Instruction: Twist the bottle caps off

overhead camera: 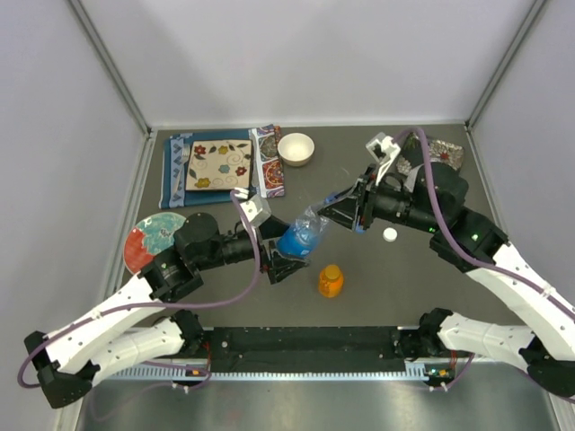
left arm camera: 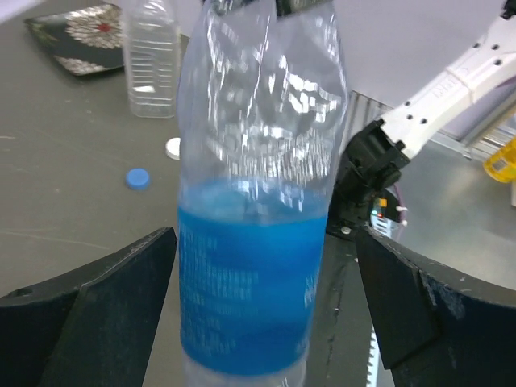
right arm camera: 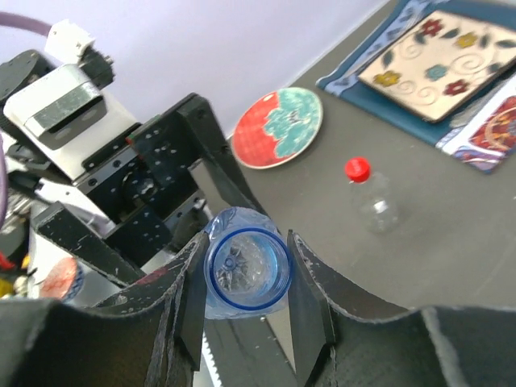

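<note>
The blue-tinted bottle [overhead camera: 301,238] hangs tilted above the table between both arms. Its mouth [right arm camera: 246,235] is uncapped. My right gripper [right arm camera: 246,278] is shut on the neck, with both fingers pressed against it. My left gripper [left arm camera: 264,266] is open around the blue label [left arm camera: 250,306], with a gap on each side. A blue cap [left arm camera: 138,178] and a white cap [left arm camera: 172,147] lie loose on the table. The white cap [overhead camera: 389,235] lies below my right gripper [overhead camera: 334,212]. A slim clear bottle [right arm camera: 372,201] with a red cap [right arm camera: 356,168] stands upright. The short orange bottle [overhead camera: 331,281] stands with its orange cap on.
A wide clear bottle [left arm camera: 153,56] stands uncapped at the back right. The white bowl [overhead camera: 296,148] and a floral tile [overhead camera: 216,164] on cloths sit at the back. A red and teal plate [overhead camera: 154,237] lies at the left edge. A dark patterned dish [overhead camera: 442,151] sits far right.
</note>
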Controlling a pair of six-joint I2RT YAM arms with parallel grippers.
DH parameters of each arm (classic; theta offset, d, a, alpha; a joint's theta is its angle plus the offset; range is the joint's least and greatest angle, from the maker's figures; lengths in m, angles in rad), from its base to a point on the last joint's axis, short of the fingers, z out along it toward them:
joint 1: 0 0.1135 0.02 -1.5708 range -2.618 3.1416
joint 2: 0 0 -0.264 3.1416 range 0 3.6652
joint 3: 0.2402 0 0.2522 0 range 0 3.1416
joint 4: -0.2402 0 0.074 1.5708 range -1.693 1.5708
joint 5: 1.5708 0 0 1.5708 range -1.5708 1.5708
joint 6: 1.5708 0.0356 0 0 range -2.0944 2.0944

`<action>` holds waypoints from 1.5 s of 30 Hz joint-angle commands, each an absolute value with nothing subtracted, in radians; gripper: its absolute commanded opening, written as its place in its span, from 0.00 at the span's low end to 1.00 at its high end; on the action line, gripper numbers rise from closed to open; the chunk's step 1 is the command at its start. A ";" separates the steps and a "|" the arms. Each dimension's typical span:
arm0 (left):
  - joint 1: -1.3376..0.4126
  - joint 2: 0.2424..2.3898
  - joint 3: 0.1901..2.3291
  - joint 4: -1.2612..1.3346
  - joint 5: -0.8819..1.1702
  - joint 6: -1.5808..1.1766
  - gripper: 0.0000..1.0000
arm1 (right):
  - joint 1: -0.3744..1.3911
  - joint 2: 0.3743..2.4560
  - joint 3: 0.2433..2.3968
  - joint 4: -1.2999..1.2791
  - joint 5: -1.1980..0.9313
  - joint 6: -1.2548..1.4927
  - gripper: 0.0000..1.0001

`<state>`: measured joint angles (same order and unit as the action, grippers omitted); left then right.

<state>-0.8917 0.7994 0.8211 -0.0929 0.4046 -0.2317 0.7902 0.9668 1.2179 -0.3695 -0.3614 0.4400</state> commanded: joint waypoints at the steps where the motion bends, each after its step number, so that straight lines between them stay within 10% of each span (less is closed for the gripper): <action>1: -0.891 0.726 0.888 -0.130 0.267 -0.166 0.98 | 0.801 0.953 1.347 -0.423 -0.174 0.342 0.17; 11: -0.893 0.534 0.867 -0.230 0.011 -0.118 0.98 | 0.752 1.112 1.439 -0.532 0.667 0.213 0.04; 38: -0.893 0.396 0.758 -0.241 0.028 -0.172 0.98 | 0.472 1.588 1.307 -0.229 0.666 0.265 0.10; 45: -0.893 0.439 0.759 -0.218 0.038 -0.166 0.98 | 0.471 1.605 1.310 -0.235 0.643 0.244 0.28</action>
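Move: My right hand already grips the uncapped blue bottle by its neck. The free spot where it will stand is some 27 cm ahead, 16 cm to the right and 35 cm below. The blue cap lies about 9 cm nearer than that spot and 4 cm left of it; the big clear bottle stands 15 cm right of it, 2 cm nearer. From my left hand, the blue bottle's body is 3 cm right, 1 cm ahead and 2 cm above; the red-capped bottle is 14 cm ahead, 10 cm left, 21 cm below. I keep the neck pinched in my right hand and carry the blue bottle out of my wide-open left fingers, forward and right in a small rise, then down some 20 cm to the table beyond the caps, swinging the wrist clockwise until the fingers point forward and down. Meanwhile my left hand backs off leftward about 10 cm, rising, then sinks a little, turning counter-clockwise. ##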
